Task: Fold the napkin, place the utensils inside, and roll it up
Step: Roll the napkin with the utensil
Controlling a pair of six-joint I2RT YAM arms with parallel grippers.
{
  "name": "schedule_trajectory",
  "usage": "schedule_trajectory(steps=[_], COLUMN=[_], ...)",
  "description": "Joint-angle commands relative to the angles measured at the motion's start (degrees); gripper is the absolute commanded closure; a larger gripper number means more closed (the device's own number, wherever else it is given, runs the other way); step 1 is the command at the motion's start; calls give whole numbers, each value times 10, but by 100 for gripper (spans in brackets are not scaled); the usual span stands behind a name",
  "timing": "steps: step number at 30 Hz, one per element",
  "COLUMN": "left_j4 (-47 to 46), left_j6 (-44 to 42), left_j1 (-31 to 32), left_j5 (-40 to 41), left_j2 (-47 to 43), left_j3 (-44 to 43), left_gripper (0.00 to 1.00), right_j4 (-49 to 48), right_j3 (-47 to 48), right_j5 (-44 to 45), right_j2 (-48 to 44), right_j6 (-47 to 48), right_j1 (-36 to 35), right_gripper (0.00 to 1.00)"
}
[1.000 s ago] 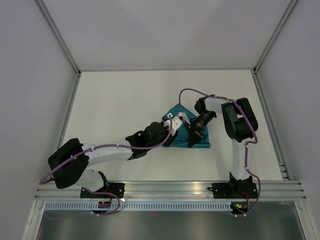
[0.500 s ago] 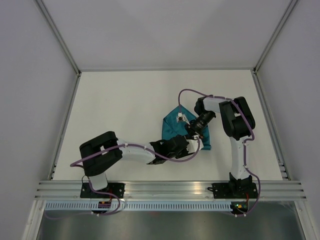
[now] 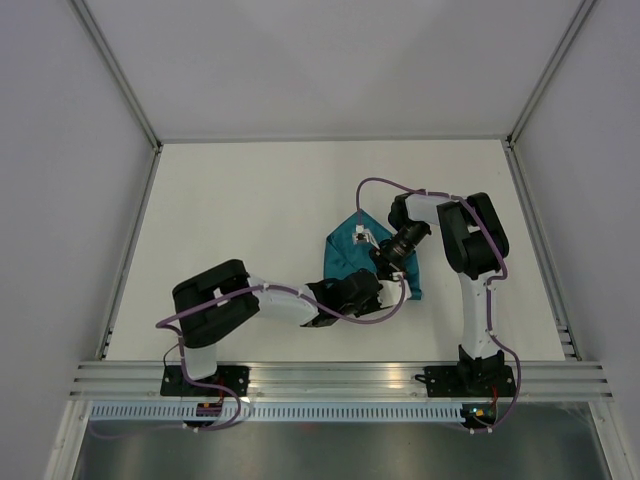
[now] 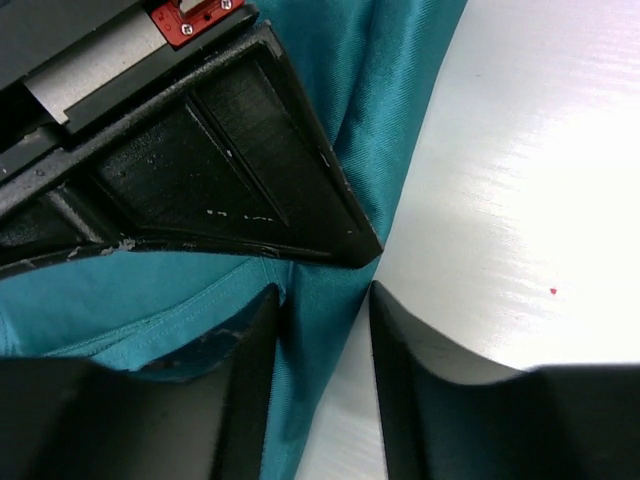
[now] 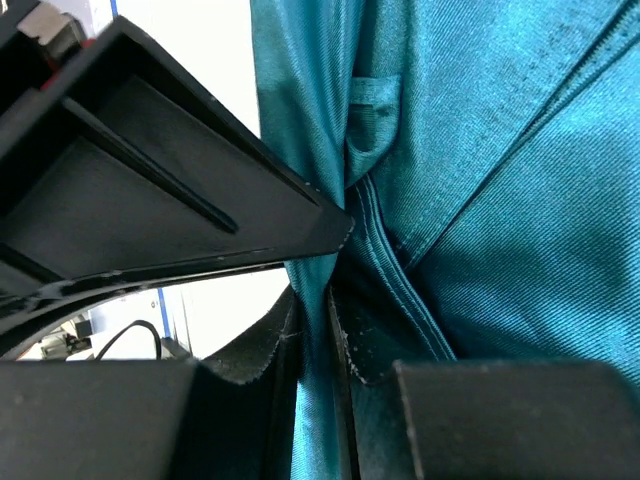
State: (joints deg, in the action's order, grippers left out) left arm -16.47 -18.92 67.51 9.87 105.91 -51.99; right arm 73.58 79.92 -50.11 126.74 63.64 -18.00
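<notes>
The teal napkin [image 3: 345, 255] lies bunched in folds at mid-table. My right gripper [image 3: 383, 262] is over its right part, shut on an upright fold of the napkin [image 5: 500, 150]; in the right wrist view that gripper [image 5: 315, 330] squeezes a thin ridge of cloth. My left gripper [image 3: 385, 288] comes in from the near side, close under the right one. In the left wrist view it [image 4: 322, 340] stands open astride the edge of the napkin [image 4: 400, 80], with cloth and bare table in the gap. The right gripper's black finger [image 4: 230, 180] is just beyond it. The utensils are hidden.
The white table [image 3: 230, 220] is bordered by metal rails at the sides and an aluminium rail [image 3: 340, 378] along the near edge, where both arm bases are bolted. Pale walls stand on three sides. The left arm's elbow [image 3: 215, 295] is folded low at the near left.
The left arm has swung from the napkin's left side round to its near right edge, with its elbow drawn in. The right gripper has kept its hold with hardly any movement.
</notes>
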Motion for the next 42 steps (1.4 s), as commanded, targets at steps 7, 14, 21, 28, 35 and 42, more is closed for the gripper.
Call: schedule_trajectory(steps=[7,14,21,28,35,42], left_j4=[68,127,161,180,252,313], left_j6=[56,91,119,140,157,179], left_j1=[-36,-70,-126,-166,-204,-232], left_j5=[-124,-234,-344,-432,-519,-565], left_j2=[45,72,98,115,177,228], left_j3=[-23,-46,-65,-75,-133,-192], left_gripper=[81,97,98,98,98,98], right_j4=[-84,-85,-62,-44,-115,-365], right_j3=[-3,-4,24,75,19,-242], right_j5=[94,91,50,0,-21,54], right_j2=[35,19,-32,-66,-164,-407], right_j6=[33,27,22,-4,-5,-79], right_j1=[0,0,25,80,128,113], right_gripper=[76,62,37,31,31,28])
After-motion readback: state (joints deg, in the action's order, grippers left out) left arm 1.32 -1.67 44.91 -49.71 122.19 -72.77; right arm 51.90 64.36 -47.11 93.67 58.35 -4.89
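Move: The napkin's rolled near edge is already straddled by the left fingers, its middle about 1 cm below them; the right fingers still pinch the same roll some 4 cm farther to the robot's right. From the left hand, the napkin's flat part is centred about 8 cm ahead, level sideways and 2 cm below. From the right hand, the edge's free right-hand end lies about 8 cm right and 3 cm back. The napkin's rolled edge is taken over by the left fingers, which close and pinch it, then turn it almost on the spot: the wrist tips roughly 50 degrees until the fingers point down and slightly back. Meanwhile the right fingers open and release the edge, and that hand swings forward, right and up off the cloth, turning back a little at the end, some 8 cm higher with fingers tipping more steeply down. ##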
